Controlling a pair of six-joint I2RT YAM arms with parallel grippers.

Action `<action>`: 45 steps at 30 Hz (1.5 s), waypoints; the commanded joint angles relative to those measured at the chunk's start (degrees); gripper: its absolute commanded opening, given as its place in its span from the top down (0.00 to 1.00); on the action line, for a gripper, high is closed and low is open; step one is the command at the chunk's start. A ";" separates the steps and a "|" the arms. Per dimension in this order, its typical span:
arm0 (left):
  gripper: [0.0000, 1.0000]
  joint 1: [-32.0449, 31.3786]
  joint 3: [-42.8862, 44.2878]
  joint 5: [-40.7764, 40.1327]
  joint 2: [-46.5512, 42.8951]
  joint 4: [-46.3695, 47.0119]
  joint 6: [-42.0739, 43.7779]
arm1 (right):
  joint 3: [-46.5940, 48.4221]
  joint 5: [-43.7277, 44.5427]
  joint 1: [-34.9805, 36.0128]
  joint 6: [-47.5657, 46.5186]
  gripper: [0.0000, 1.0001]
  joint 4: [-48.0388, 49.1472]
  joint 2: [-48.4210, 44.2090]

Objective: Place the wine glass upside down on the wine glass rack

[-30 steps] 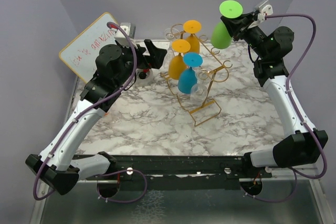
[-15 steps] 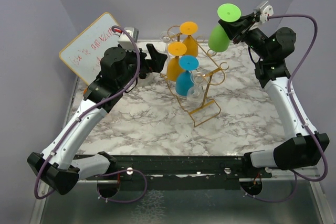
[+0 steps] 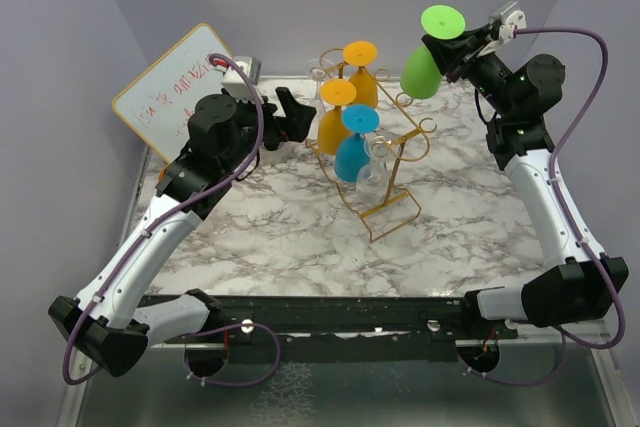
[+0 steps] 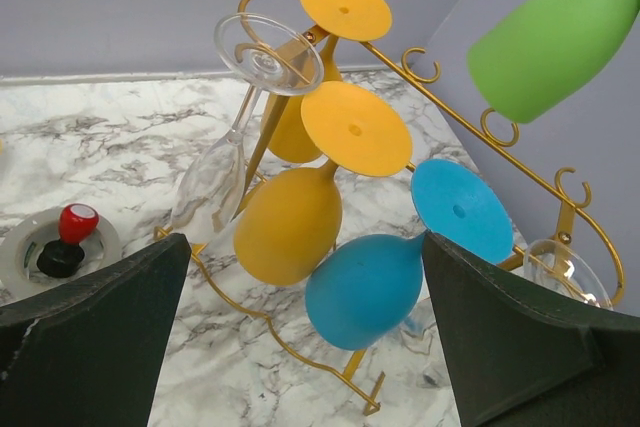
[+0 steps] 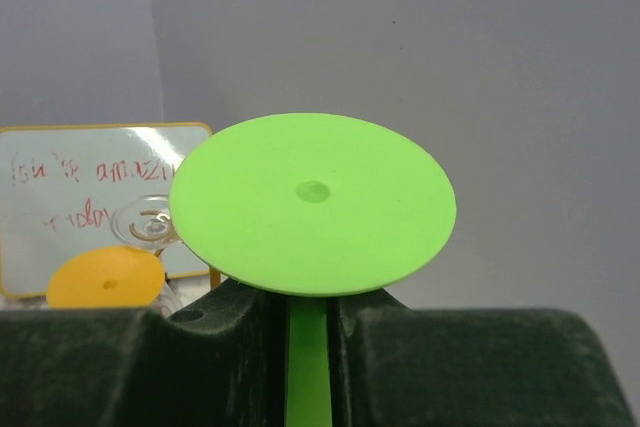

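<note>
A green wine glass point(image 3: 421, 71) hangs upside down in the air, its round foot point(image 5: 312, 202) on top. My right gripper point(image 5: 308, 347) is shut on its stem, high above the table's back right point(image 3: 455, 47). The glass is to the right of the gold wine glass rack point(image 3: 391, 215) and apart from its hooked arm point(image 4: 450, 112). Two orange glasses point(image 4: 285, 227), a blue one point(image 4: 365, 292) and clear ones point(image 4: 215, 172) hang on the rack. My left gripper point(image 4: 300, 277) is open, empty, left of the rack point(image 3: 290, 112).
A whiteboard point(image 3: 170, 87) with red writing leans at the back left. A grey dish with a red-knobbed piece point(image 4: 62, 242) lies on the marble left of the rack. Purple walls close in behind and at both sides.
My left arm has drawn back a little, its gripper still facing the rack. The right gripper with the green glass has shifted only slightly. The rack's glasses sit a bit further left.
</note>
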 commanded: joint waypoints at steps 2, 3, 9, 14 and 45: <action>0.01 0.33 -0.76 -1.68 -1.72 -0.63 0.50 | -1.63 3.81 -0.44 0.06 0.99 0.68 -1.63; 0.01 0.31 -0.78 -1.78 -1.60 -0.63 0.59 | -1.74 3.04 -0.44 0.75 0.99 1.17 -1.81; 0.01 0.31 -0.90 -1.88 -1.42 -0.63 0.72 | -2.26 0.69 -0.41 3.13 0.99 3.33 -3.55; 0.01 0.31 -1.12 -1.97 -1.47 -0.48 0.81 | -2.95 3.41 -0.44 1.94 0.99 3.59 -4.03; 0.01 0.31 -0.48 -1.31 0.33 -0.52 0.55 | 3.00 -30.20 -0.41 -28.76 0.99 -7.38 16.84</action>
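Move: The right hand holds the green wine glass upside down by its stem; the empty hook it goes for, on the rack's far rail, lies about 4 cm ahead, 7 cm left and 15 cm below. The far orange glass hangs some 7 cm ahead and 9 cm left, the near orange one level and 13 cm left, the blue one 7 cm back and 10 cm left, all about 20 cm below. From the left hand, that hook is roughly 13 cm ahead, 12 cm right and 6 cm lower. The right hand lowers the gripped green glass about 13 cm, veering forward and left towards the far-rail hook, turning counter-clockwise. ##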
